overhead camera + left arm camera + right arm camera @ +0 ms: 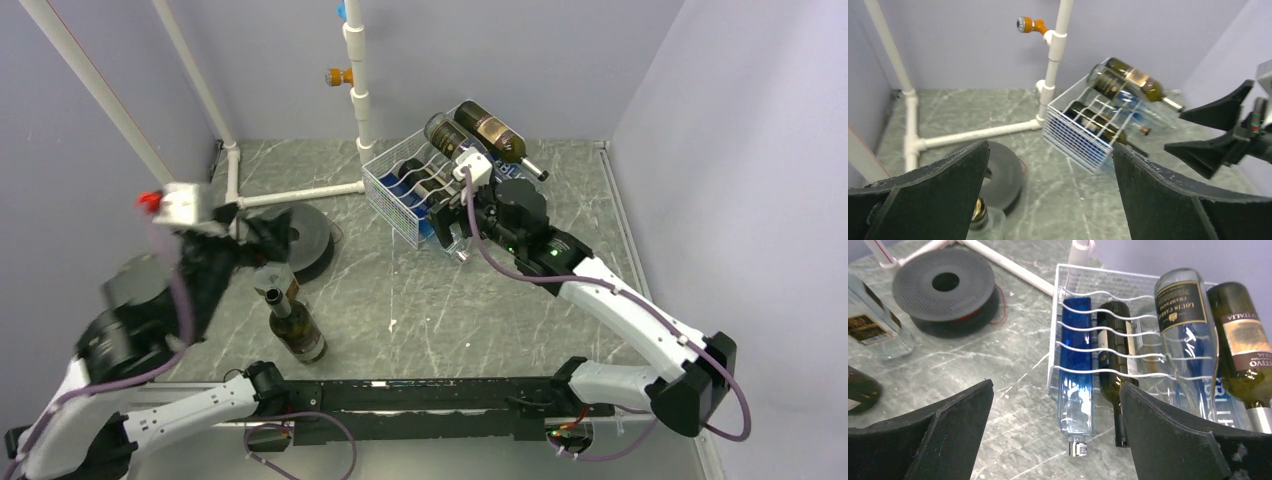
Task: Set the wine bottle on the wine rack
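Observation:
The white wire wine rack (405, 190) stands at the back of the table beside a pipe post. In its lower cradles lie a blue bottle (1075, 365) and a dark bottle (1113, 355). On top rest a clear bottle (1183, 325) and a green one (1243, 350). A dark wine bottle (298, 328) stands upright on the table near the left arm, with a clear black-capped bottle (979, 212) close by. My left gripper (1050, 147) hovers open over those two, holding nothing. My right gripper (1057, 384) is open and empty just in front of the rack.
A black round spool (305, 235) lies left of the rack, behind the standing bottles. White PVC pipes (300, 192) run along the floor and up the back, with an orange fitting (340, 75). Walls close in left, right and behind.

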Tool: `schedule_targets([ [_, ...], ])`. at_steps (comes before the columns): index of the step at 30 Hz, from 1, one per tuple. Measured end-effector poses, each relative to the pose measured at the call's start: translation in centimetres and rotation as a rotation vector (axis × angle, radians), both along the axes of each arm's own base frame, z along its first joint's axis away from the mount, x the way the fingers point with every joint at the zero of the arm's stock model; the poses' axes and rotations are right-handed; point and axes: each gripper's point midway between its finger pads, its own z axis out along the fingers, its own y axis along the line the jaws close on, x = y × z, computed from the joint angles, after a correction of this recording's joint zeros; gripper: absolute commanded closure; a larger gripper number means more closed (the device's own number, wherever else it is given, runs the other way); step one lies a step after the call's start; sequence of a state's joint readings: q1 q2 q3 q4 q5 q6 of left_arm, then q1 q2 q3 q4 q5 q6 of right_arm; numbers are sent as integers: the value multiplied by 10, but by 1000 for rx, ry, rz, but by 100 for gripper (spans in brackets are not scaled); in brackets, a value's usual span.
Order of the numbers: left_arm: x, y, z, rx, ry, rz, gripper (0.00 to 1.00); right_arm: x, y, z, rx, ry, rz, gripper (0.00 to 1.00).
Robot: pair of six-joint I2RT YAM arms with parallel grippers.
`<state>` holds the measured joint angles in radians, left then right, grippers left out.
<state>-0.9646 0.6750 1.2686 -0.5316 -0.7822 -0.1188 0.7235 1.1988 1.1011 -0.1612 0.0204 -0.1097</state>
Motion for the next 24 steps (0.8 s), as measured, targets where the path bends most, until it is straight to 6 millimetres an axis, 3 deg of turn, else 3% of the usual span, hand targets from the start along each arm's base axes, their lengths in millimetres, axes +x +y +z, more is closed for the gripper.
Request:
schedule_targets([
  [4, -39, 32, -5, -179, 59, -64, 0, -11, -3, 17, 41, -36, 24, 0],
  [6, -55, 39, -22, -227, 116, -105, 1, -11, -2, 16, 40, -32, 28, 0],
  [9, -70, 30, -57, -230, 233, -179, 0, -11, -2, 6, 28, -17, 31, 0],
  [13, -80, 11, -103, -172, 376, -247, 1, -14, -1, -10, 18, 9, 46, 0],
  [17, -85, 3, -139, -121, 486, -258, 0, -15, 0, -12, 19, 14, 53, 0],
  [22, -83, 6, -158, -81, 569, -193, 1, -19, -4, -9, 30, 0, 51, 0],
  [24, -80, 7, -166, -59, 600, -154, 9, -23, -7, -5, 40, -12, 52, 0],
])
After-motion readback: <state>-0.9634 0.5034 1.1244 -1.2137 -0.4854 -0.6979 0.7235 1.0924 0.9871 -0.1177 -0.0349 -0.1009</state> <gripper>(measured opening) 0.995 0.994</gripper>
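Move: Behind and well below the left hand stands the dark wine bottle on the left: about 9 cm back, 1 cm to the left, its middle some 29 cm down. The clear bottle is about 10 cm farther out than it and 5 cm to its left; the spool lies roughly 14 cm ahead of the hand, 5 cm left and 40 cm below. From the right hand that dark bottle is about 18 cm back, 33 cm left and 14 cm lower. Swinging back about 8 cm, with a brief loop to the left and back, the left hand then sinks some 17 cm to the mouth of the standing dark bottle. The level fingers tip down about 35 degrees and stay wide open on either side of the neck, without closing. The right hand, empty and open, eases back about 2 cm by the rack. ##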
